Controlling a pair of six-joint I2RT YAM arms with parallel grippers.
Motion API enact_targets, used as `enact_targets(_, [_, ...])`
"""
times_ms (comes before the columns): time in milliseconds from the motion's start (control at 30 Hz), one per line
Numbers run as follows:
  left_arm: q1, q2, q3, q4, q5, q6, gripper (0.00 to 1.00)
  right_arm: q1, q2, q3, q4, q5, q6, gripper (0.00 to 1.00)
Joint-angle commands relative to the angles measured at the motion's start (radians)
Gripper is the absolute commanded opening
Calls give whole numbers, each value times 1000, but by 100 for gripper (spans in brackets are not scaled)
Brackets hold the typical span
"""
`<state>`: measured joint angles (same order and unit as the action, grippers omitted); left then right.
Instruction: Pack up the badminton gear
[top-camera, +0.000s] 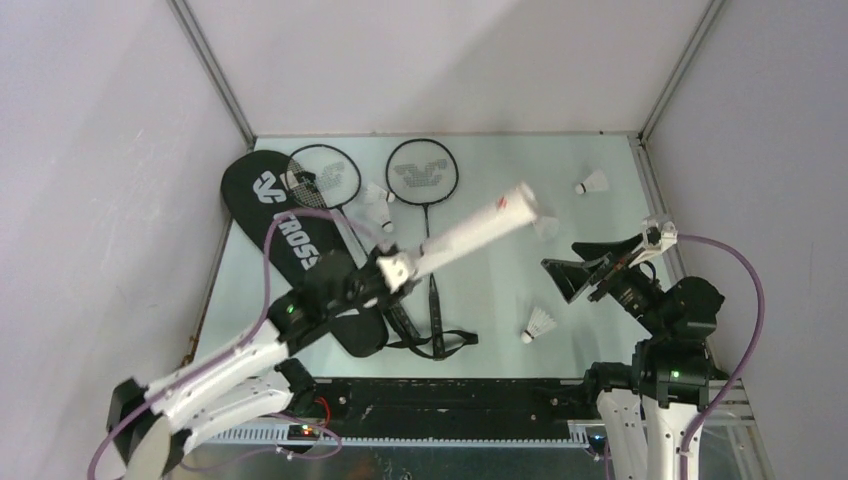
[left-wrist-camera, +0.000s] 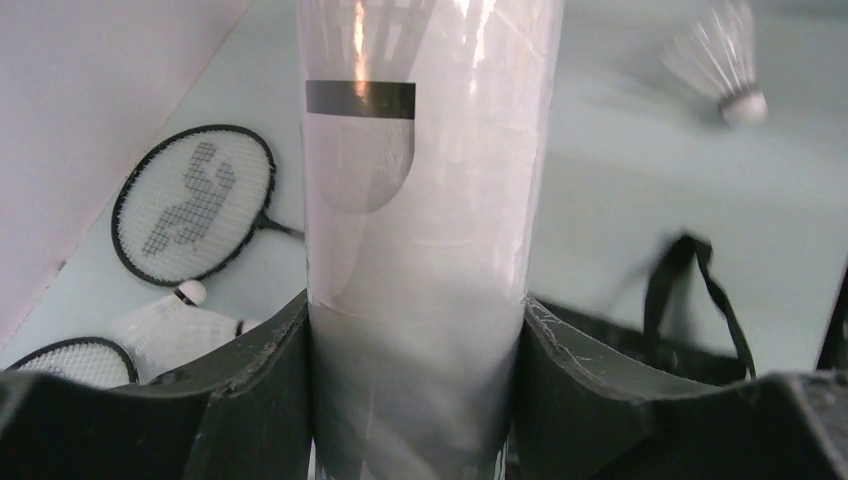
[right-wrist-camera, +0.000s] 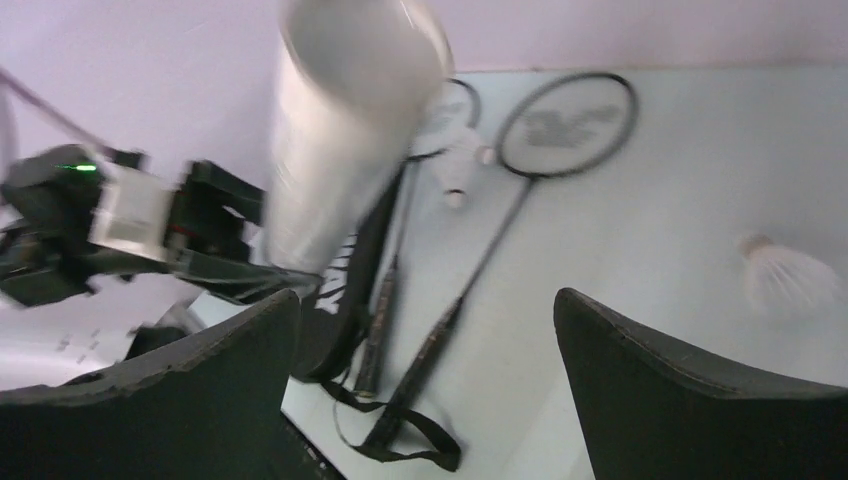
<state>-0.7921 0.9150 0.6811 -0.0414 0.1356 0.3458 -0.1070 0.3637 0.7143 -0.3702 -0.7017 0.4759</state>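
My left gripper (top-camera: 392, 272) (left-wrist-camera: 415, 330) is shut on the near end of the long white tube (top-camera: 465, 232) (left-wrist-camera: 420, 250) (right-wrist-camera: 340, 150), which is lifted off the table and slants up to the right. Two black rackets (top-camera: 322, 175) (top-camera: 422, 170) lie at the back, and one head rests partly on the black racket bag (top-camera: 290, 235). White shuttlecocks lie at the back right (top-camera: 594, 183), front middle (top-camera: 540, 322), between the rackets (top-camera: 378, 205) and by the tube's far end (top-camera: 545, 226). My right gripper (top-camera: 585, 275) (right-wrist-camera: 425, 340) hovers open and empty at the right.
The bag's black strap (top-camera: 440, 343) loops on the table near the front edge. White walls close in the table on three sides. A purple cable (top-camera: 745, 290) arcs beside the right arm.
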Motion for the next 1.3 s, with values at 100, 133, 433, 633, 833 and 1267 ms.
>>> enact_targets(100, [-3, -448, -287, 140, 83, 171, 44, 3, -18, 57, 447, -526, 230, 100])
enact_targets(133, [-3, -468, -304, 135, 80, 169, 44, 7, -19, 67, 489, -539, 254, 100])
enact_targets(433, [-4, -414, -273, 81, 92, 171, 42, 54, 69, 198, 516, -527, 372, 96])
enact_targets(633, [-3, -328, -239, 79, 162, 184, 42, 121, 144, 264, 370, -497, 311, 89])
enact_targets(833, [-3, -318, -241, 86, 192, 193, 42, 207, 242, 324, 86, -393, 142, 82])
enact_targets(1267, [-3, -317, -240, 75, 177, 193, 43, 406, 373, 354, -117, -222, -19, 47])
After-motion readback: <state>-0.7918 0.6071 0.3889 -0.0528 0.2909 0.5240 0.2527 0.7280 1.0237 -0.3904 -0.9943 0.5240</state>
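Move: The tube, already held in the left gripper, has its open end about 12 cm ahead, 18 cm right and 16 cm above that hand; the right-hand racket's middle lies 12 cm ahead and 1 cm right of it on the table. From the right hand, the tube's open end is some 8 cm ahead, 10 cm left and 8 cm up. On the table, 29 cm below the right hand, the near shuttlecock sits 6 cm back and 2 cm right, the far shuttlecock 28 cm ahead and 9 cm right. Keep the tube gripped in the left hand and draw it about 5 cm back, ending lower and slightly left, open end still raised. Swing the right gripper back, up and left, turning some 35 degrees counter-clockwise, then bring it forward, down and left onto the tube's open end, closing its fingers halfway astride the near rim, one finger at the mouth. ##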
